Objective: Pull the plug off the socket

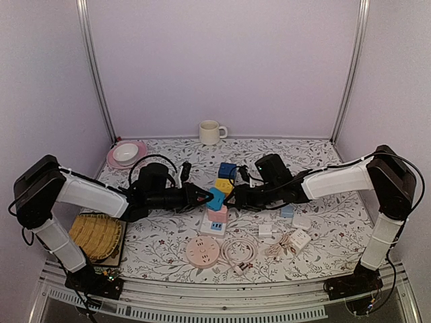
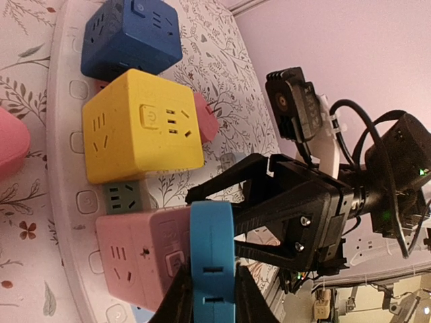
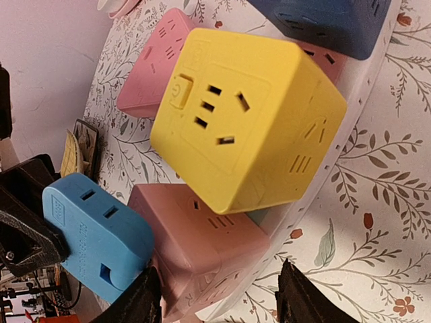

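Observation:
A white power strip (image 1: 213, 229) lies mid-table with a dark blue cube (image 1: 227, 169), a yellow cube (image 1: 224, 186) and a pink cube socket (image 1: 217, 215) standing on it. A light blue plug (image 1: 216, 199) sits on the pink cube's top; its pins are hidden. My left gripper (image 2: 210, 276) is shut on the light blue plug (image 2: 212, 249), one finger on each flat face. My right gripper (image 3: 219, 296) straddles the pink cube (image 3: 202, 242) and the strip (image 3: 340, 165). Its left finger touches the cube; its right finger (image 3: 300, 296) stands just off the strip's edge.
A cream mug (image 1: 211, 132) stands at the back wall. A pink plate with a bowl (image 1: 126, 155) is at back left, a woven mat (image 1: 97, 235) at the left edge. A round pink socket (image 1: 203, 254), a coiled white cable (image 1: 239, 250) and white adapters (image 1: 296, 239) lie near the front.

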`<state>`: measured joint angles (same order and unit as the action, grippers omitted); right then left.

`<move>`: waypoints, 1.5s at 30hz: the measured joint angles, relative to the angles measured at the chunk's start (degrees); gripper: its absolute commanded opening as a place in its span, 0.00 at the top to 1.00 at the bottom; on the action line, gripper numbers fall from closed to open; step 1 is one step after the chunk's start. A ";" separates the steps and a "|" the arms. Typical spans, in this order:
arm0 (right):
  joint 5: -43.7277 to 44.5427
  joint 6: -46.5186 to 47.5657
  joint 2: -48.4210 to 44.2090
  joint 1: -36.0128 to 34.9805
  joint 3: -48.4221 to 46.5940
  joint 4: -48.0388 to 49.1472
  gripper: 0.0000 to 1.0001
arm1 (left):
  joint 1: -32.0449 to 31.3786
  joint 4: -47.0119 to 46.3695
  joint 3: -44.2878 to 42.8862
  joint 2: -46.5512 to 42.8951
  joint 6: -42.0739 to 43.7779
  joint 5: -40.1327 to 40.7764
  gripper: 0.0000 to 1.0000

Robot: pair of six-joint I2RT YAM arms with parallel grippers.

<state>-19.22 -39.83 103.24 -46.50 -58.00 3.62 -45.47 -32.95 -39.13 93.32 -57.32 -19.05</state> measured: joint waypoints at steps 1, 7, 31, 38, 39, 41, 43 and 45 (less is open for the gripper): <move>0.00 0.00 0.00 0.00 0.00 0.04 0.39 | 0.00 -0.35 0.22 0.02 -0.20 0.00 1.00; 0.04 0.02 0.02 -0.13 0.00 0.26 0.39 | 0.00 -2.69 1.40 0.02 -1.86 -0.04 1.00; 1.29 0.68 0.48 -0.50 -0.92 -0.13 0.39 | 0.28 4.94 2.23 -14.27 0.33 5.44 1.00; 3.37 2.16 0.35 -0.76 -2.75 -2.89 0.39 | 8.07 22.47 3.17 -22.91 4.39 16.79 1.00; 3.63 2.32 0.22 -0.76 -2.89 -3.21 0.39 | 9.44 24.26 3.76 -23.98 4.81 18.03 1.00; 3.96 2.58 -0.11 -0.74 -3.21 -3.93 0.39 | 11.72 27.04 4.85 -25.49 5.35 19.63 1.00; 4.17 2.82 -0.74 -0.74 -3.52 -4.55 0.39 | 13.84 29.62 5.88 -26.32 5.90 21.20 1.00; 4.63 3.19 -1.73 -0.76 -3.87 -5.31 0.39 | 15.32 31.78 6.62 -26.49 6.43 22.29 1.00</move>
<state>-14.59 -36.64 101.51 -47.27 -61.87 -1.69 -30.15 -1.17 -32.51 66.83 -50.89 3.25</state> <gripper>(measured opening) 0.612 0.150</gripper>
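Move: The left hand already grips the blue plug on the pink socket, whose middle is about 5 cm below, 3 cm right and 1 cm back. From that hand the yellow cube is 6 cm ahead, 4 cm right, and the pink triangle 6 cm ahead, 9 cm left. For the open right hand the pink socket lies some 4 cm left, 3 cm back and 1 cm down. Left hand, still gripping, pulls the plug about 7 cm up off the socket, then swings some 20 cm left. ##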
